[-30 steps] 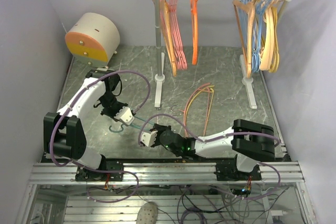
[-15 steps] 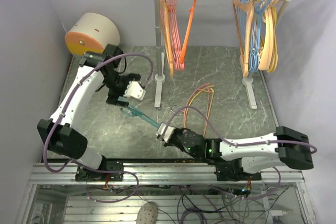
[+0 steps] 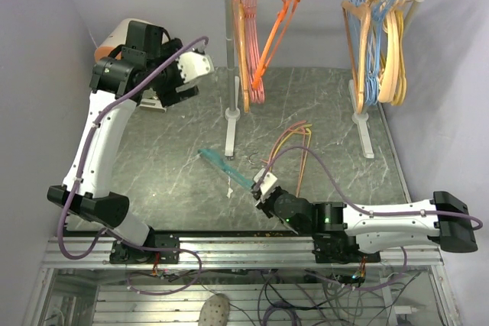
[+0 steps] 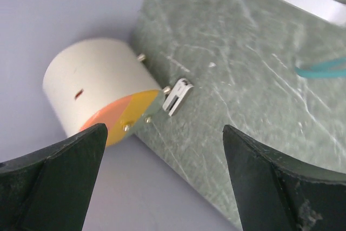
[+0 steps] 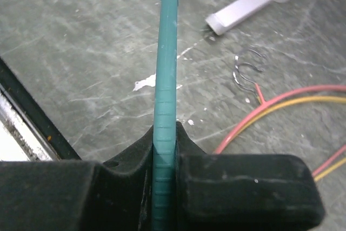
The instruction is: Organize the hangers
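Note:
A teal hanger (image 3: 223, 164) lies slanted low over the table, and my right gripper (image 3: 262, 187) is shut on its near end. In the right wrist view the teal hanger (image 5: 165, 63) runs straight out from between the pads of the right gripper (image 5: 165, 152). My left gripper (image 3: 183, 85) is raised high at the back left, open and empty, its fingers (image 4: 59, 177) wide apart above the table's corner. Pink and orange hangers (image 3: 252, 43) hang at the left of the rail, one orange hanger (image 3: 276, 28) tilted. Pink, yellow and orange hangers (image 3: 294, 149) lie on the table.
A beige drum with an orange face (image 4: 97, 98) sits at the back left corner. The rack's post (image 3: 229, 59) and white foot (image 5: 251, 2) stand near the teal hanger's far end. A bunch of light-blue and tan hangers (image 3: 378, 43) hangs at the rail's right.
My left gripper opened, let go of the teal hanger and rose back toward the drum. The right gripper carried the hanger rightward. The orange hanger on the rail swung to a tilt.

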Controlling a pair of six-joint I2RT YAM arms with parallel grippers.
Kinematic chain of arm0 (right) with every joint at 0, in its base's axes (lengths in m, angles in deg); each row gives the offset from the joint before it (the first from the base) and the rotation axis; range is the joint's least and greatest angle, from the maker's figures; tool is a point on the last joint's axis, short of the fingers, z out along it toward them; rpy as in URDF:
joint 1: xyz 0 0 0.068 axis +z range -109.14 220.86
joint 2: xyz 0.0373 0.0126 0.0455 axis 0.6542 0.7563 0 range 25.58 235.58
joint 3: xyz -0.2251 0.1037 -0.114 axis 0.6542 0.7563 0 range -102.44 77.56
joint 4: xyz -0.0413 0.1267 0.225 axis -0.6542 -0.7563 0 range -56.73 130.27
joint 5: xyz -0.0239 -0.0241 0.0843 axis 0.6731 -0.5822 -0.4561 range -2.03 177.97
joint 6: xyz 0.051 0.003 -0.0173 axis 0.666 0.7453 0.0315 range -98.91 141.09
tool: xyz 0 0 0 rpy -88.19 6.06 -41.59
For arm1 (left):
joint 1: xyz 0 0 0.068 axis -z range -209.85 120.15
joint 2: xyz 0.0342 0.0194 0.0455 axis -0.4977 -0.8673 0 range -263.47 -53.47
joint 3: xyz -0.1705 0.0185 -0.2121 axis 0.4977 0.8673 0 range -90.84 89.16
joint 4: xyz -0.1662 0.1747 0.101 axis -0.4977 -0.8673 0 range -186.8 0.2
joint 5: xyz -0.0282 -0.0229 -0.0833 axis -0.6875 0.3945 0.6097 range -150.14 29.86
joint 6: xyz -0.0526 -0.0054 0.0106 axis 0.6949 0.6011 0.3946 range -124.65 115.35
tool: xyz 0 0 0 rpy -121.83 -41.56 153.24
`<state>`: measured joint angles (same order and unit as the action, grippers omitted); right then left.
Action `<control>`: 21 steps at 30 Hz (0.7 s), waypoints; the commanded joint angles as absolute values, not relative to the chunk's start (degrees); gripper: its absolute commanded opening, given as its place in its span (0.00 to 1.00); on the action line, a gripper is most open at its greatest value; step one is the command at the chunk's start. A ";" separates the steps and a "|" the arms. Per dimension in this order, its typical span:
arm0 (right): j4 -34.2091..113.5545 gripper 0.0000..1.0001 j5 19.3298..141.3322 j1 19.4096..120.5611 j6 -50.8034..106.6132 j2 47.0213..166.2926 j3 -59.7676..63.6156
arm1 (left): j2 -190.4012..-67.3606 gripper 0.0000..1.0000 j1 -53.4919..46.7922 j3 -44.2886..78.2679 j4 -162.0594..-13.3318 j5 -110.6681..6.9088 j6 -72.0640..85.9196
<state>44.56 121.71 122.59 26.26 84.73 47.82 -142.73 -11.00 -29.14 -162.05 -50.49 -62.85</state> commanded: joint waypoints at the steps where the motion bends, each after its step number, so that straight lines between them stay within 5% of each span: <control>1: 42.66 0.00 130.47 122.84 35.32 80.10 49.40 | -139.07 0.99 -10.42 -23.29 -139.83 -69.68 -39.55; 12: 23.58 0.00 137.80 122.84 52.41 71.88 43.54 | -137.74 0.99 -10.80 -23.62 -135.99 -95.12 -18.23; 21: 9.86 0.00 147.54 122.82 64.52 69.92 40.24 | -136.36 0.99 -19.90 -25.35 -135.26 -99.82 -9.90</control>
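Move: Already gripping the teal hanger by one end, the right hand has the clear stretch of rack rail beside the orange hanger about 40 cm ahead, 10 cm to its right and 43 cm above it. The orange hanger hangs some 38 cm ahead, 3 cm right and 33 cm up; the pink and yellow hangers lie 15 cm ahead, 11 cm right and 14 cm below. That rail stretch lies roughly 19 cm ahead, 38 cm right and 21 cm above the empty left hand. Carrying the teal hanger in a kept grip, the right hand moves about 8 cm right and rises some 4 cm towards the rack rail, turning clockwise with its left side lifting, so the hanger swings over the pink and yellow hangers. The left hand, wide open, goes forward at first, then sweeps left and up, turning strongly counter-clockwise towards the side wall. ##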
